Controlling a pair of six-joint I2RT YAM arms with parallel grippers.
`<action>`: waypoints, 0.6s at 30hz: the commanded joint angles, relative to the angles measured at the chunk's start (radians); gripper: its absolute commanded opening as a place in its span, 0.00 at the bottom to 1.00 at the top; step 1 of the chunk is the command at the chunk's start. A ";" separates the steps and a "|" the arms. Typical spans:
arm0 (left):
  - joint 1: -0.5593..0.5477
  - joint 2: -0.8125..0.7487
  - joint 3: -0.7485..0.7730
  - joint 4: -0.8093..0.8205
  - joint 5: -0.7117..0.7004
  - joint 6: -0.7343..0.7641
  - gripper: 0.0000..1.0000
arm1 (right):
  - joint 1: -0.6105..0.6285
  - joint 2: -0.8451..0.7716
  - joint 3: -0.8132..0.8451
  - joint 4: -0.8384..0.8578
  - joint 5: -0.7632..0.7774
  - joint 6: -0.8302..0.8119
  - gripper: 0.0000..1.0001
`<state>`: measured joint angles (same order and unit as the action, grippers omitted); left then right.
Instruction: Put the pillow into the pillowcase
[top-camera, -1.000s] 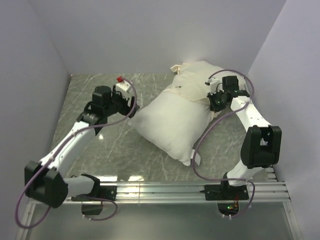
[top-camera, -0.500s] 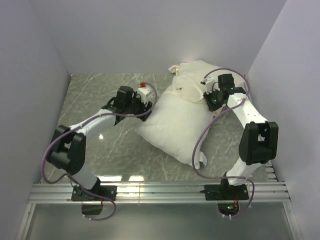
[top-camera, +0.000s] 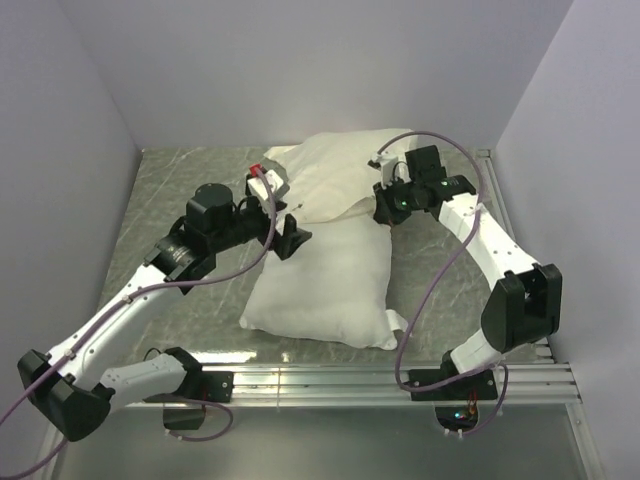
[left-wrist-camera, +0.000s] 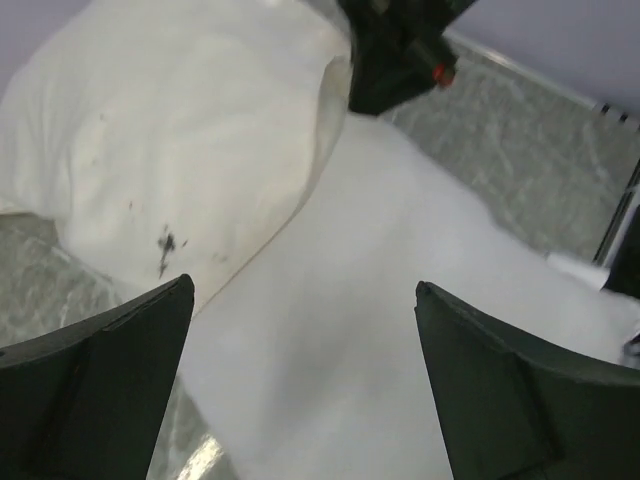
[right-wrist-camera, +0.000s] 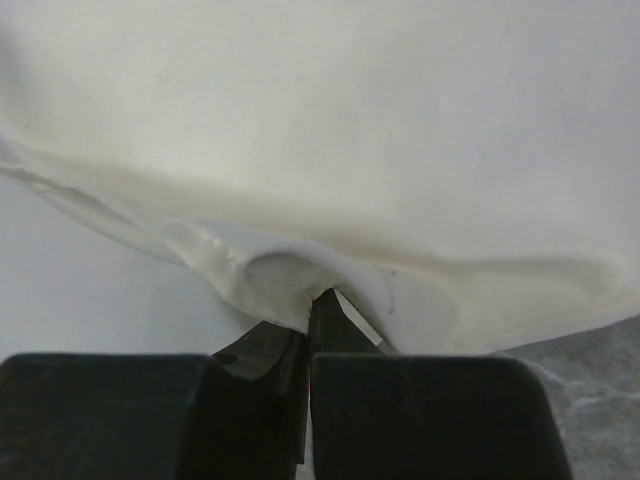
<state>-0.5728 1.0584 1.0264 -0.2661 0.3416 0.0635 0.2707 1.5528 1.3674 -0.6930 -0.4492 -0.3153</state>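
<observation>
The plump white pillow (top-camera: 320, 290) lies in the middle of the table, its far end under the cream pillowcase (top-camera: 340, 170). My right gripper (top-camera: 385, 207) is shut on the pillowcase's hem at the pillow's right side; the right wrist view shows the hem pinched between the jaws (right-wrist-camera: 310, 305), with the pillowcase (right-wrist-camera: 350, 140) above and the pillow (right-wrist-camera: 70, 290) at left. My left gripper (top-camera: 292, 236) is open and empty at the pillow's left edge. In the left wrist view it (left-wrist-camera: 302, 287) hovers over the pillow (left-wrist-camera: 400, 300), beside the pillowcase (left-wrist-camera: 180, 140) with its dark speck.
Grey walls close in the marble table (top-camera: 180, 190) on the left, back and right. A metal rail (top-camera: 330, 380) with the arm bases runs along the near edge. The pillow's tag (top-camera: 395, 322) sticks out at its near right corner. Cables loop by both arms.
The pillow has swung so its near end lies further left. The right gripper has pulled the pillowcase leftward over the far end. The left gripper has shifted a little nearer along the pillow's left edge.
</observation>
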 joint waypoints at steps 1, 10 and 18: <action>-0.065 0.034 0.067 -0.059 -0.126 -0.213 0.99 | 0.050 -0.033 0.009 0.026 -0.095 0.065 0.00; -0.328 0.078 -0.034 -0.030 -0.263 -0.481 0.99 | 0.093 -0.080 -0.022 0.044 -0.144 0.156 0.00; -0.331 0.353 0.017 -0.059 -0.329 -0.616 0.98 | 0.124 -0.143 -0.031 0.064 -0.226 0.272 0.00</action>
<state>-0.9062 1.3556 1.0294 -0.3176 0.0612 -0.4561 0.3733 1.4868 1.3334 -0.6800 -0.5598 -0.1219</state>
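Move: From the left hand, empty and open, the middle of the bare half of the pillow lies about 5 cm back, 8 cm right and 20 cm below. The middle of the pillowcase's open edge is some 9 cm ahead, 15 cm right and 14 cm down. The white tag at the pillow's near corner is 13 cm back, 30 cm right and 24 cm down. For the right hand, already pinching that edge, the pillow's middle is 14 cm back, 15 cm left and 10 cm below. Bring the wide-open left gripper, after a slight lift, down about 11 cm and some 8 cm to the right onto the bare pillow, drawing back and then easing a little forward, while tipping the fingers some 30 degrees downward. Meanwhile keep the right fingers shut on the pillowcase edge and drag it left and back, rising slightly, with a small roll. ##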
